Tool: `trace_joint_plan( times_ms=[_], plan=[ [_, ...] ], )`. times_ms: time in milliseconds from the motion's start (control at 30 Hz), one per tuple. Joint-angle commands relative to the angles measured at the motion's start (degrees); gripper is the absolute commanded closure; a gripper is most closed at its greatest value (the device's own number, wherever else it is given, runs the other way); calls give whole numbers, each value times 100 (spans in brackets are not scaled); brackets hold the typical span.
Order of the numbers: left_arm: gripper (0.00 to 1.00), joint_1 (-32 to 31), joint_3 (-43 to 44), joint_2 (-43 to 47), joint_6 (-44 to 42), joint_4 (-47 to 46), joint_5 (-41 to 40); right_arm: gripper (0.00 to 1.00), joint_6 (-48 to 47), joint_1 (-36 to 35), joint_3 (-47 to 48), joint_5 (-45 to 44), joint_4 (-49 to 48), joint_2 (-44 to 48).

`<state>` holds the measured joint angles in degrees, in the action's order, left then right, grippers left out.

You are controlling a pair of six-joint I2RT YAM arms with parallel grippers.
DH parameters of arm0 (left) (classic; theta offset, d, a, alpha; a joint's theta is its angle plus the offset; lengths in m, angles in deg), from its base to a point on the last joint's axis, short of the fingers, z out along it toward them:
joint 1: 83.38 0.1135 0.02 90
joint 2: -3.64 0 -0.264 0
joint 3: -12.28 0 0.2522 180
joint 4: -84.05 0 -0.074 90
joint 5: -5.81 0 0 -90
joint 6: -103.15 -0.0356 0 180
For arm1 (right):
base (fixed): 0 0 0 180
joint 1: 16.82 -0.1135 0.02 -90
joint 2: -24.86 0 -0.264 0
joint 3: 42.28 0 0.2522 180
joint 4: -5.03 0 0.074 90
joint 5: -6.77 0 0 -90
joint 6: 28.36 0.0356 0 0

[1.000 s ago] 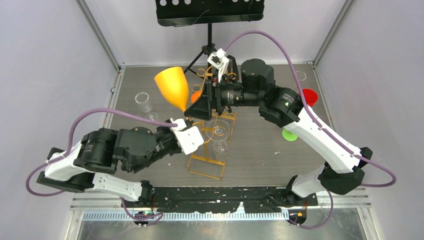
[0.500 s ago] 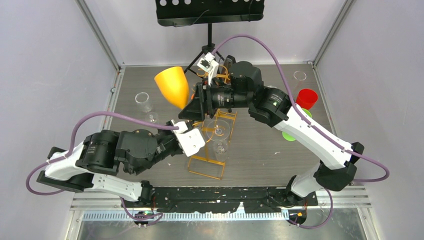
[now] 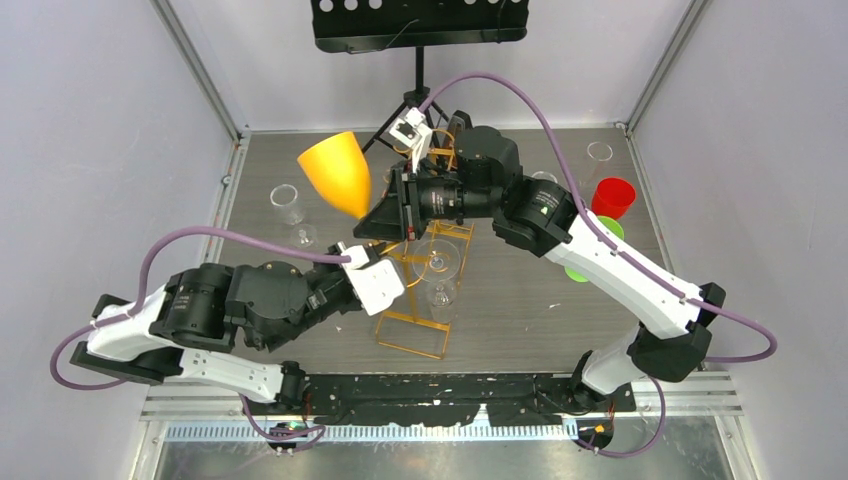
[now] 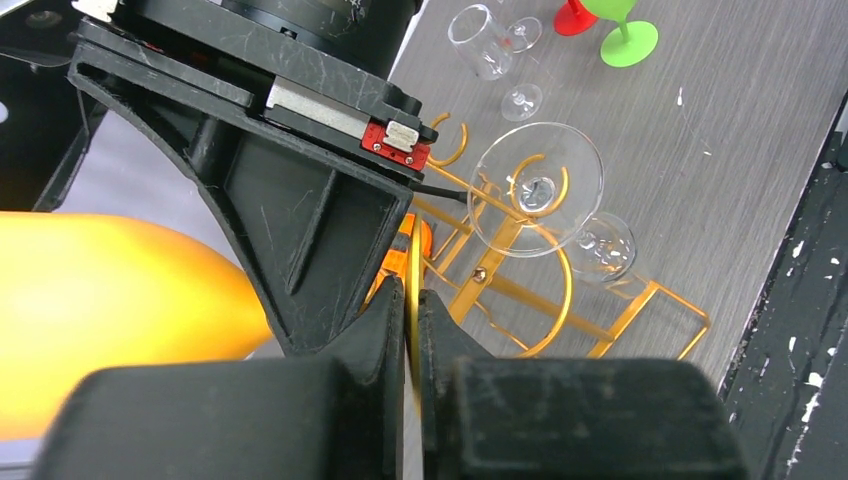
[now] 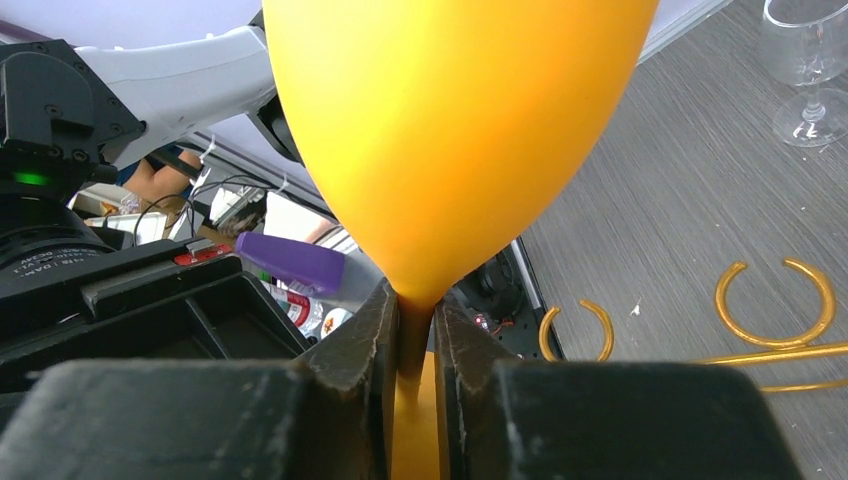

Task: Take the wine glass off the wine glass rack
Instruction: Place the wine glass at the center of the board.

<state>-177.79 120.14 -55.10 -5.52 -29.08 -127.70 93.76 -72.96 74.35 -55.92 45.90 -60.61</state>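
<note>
The yellow-orange wine glass is up in the air, left of the gold wire wine glass rack. Its bowl fills the right wrist view. My right gripper is shut on the stem just under the bowl, with both fingers pressed against it. Seen from above, that gripper reaches in from the right. My left gripper is shut on the thin edge of the glass's foot, and the bowl lies to its left. From above, the left gripper sits below the glass.
One clear glass hangs upside down in the rack. A clear glass stands at the left, another at the back right. A red cup and a green piece are at the right. A black music stand rises behind.
My right gripper moved left to the stem and closed on it. The glass's bowl shifted slightly left, and my left arm stayed about where it was with the foot still gripped.
</note>
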Motion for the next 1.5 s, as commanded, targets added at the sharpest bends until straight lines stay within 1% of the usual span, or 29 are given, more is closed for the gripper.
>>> trace_joint_plan(
  times_ms=[0,67,133,233,333,433,533,700,767,867,900,1033,1167,1233,1300,1367,1467],
  plan=[
    [86,-25,-25,124,-19,-389,-109,94,-39,-20,-196,71,-394,346],
    [69,-25,-9,149,15,-397,-86,94,4,-28,-298,68,-495,437],
    [55,-24,11,208,53,-452,-22,94,14,-26,-361,41,-550,534],
    [40,-25,-72,357,101,-649,34,94,-42,-25,-435,-83,-555,736],
    [26,-21,-73,467,193,-755,31,94,-349,-21,-445,-403,-396,981],
    [15,-16,-46,567,277,-859,34,94,-817,-20,-355,-757,-7,1179],
    [1,-16,-26,687,347,-1026,78,94,-1202,-12,-249,-1190,420,1374],
    [1,117,180,720,593,-1004,224,94,-2050,-16,-321,-1939,941,1628],
    [1,259,359,656,742,-839,378,94,-2374,-11,-452,-2320,1037,1753],
    [0,532,578,561,948,-635,710,94,-2809,-11,-671,-2626,1050,1997],
    [0,659,635,537,1032,-578,819,94,-3019,-11,-777,-2874,1046,2100],
    [1,1388,801,458,1445,-350,1594,94,-3637,-17,-1156,-3412,900,2404],
    [0,2004,910,392,1736,-252,2087,94,-4326,-12,-1460,-3756,714,2633],
    [0,2320,1026,358,1831,-180,2384,94,-4750,-14,-1618,-3822,596,2748],
    [0,2691,1197,287,2104,-82,2754,94,-5262,-15,-1795,-3835,459,2844],
    [0,3068,1435,168,2316,89,2987,94,-5683,-13,-1959,-3744,329,2920],
    [0,3612,1706,18,2617,289,3581,94,-6293,-21,-2201,-3543,157,2988]
  ],
)
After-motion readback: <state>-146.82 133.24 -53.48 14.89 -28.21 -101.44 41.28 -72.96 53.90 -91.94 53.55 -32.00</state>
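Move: The yellow wine glass lies slanted between both hands: its foot is in the left fingers, its middle about 7 cm ahead of them and 2 cm left, and the right fingers hold the stem. From the right hand, the green glass stands about 41 cm right, 8 cm ahead and 34 cm down, and the rack's middle 9 cm right, 3 ahead and 27 down. The rack's clear glass is 10 cm right, 4 back and 20 down. The left hand opens wide and lets go of the yellow glass's foot, backing off up and to the left by about 8 cm in all, then easing forward with its wrist turning. Keeping its pinch on the stem, the right hand carries the glass right across above the rack towards the green glass, some 18 cm, rising slightly before it reaches forward 5 cm and sinks, while its wrist rolls about 50 degrees to swing the bowl upwards. ##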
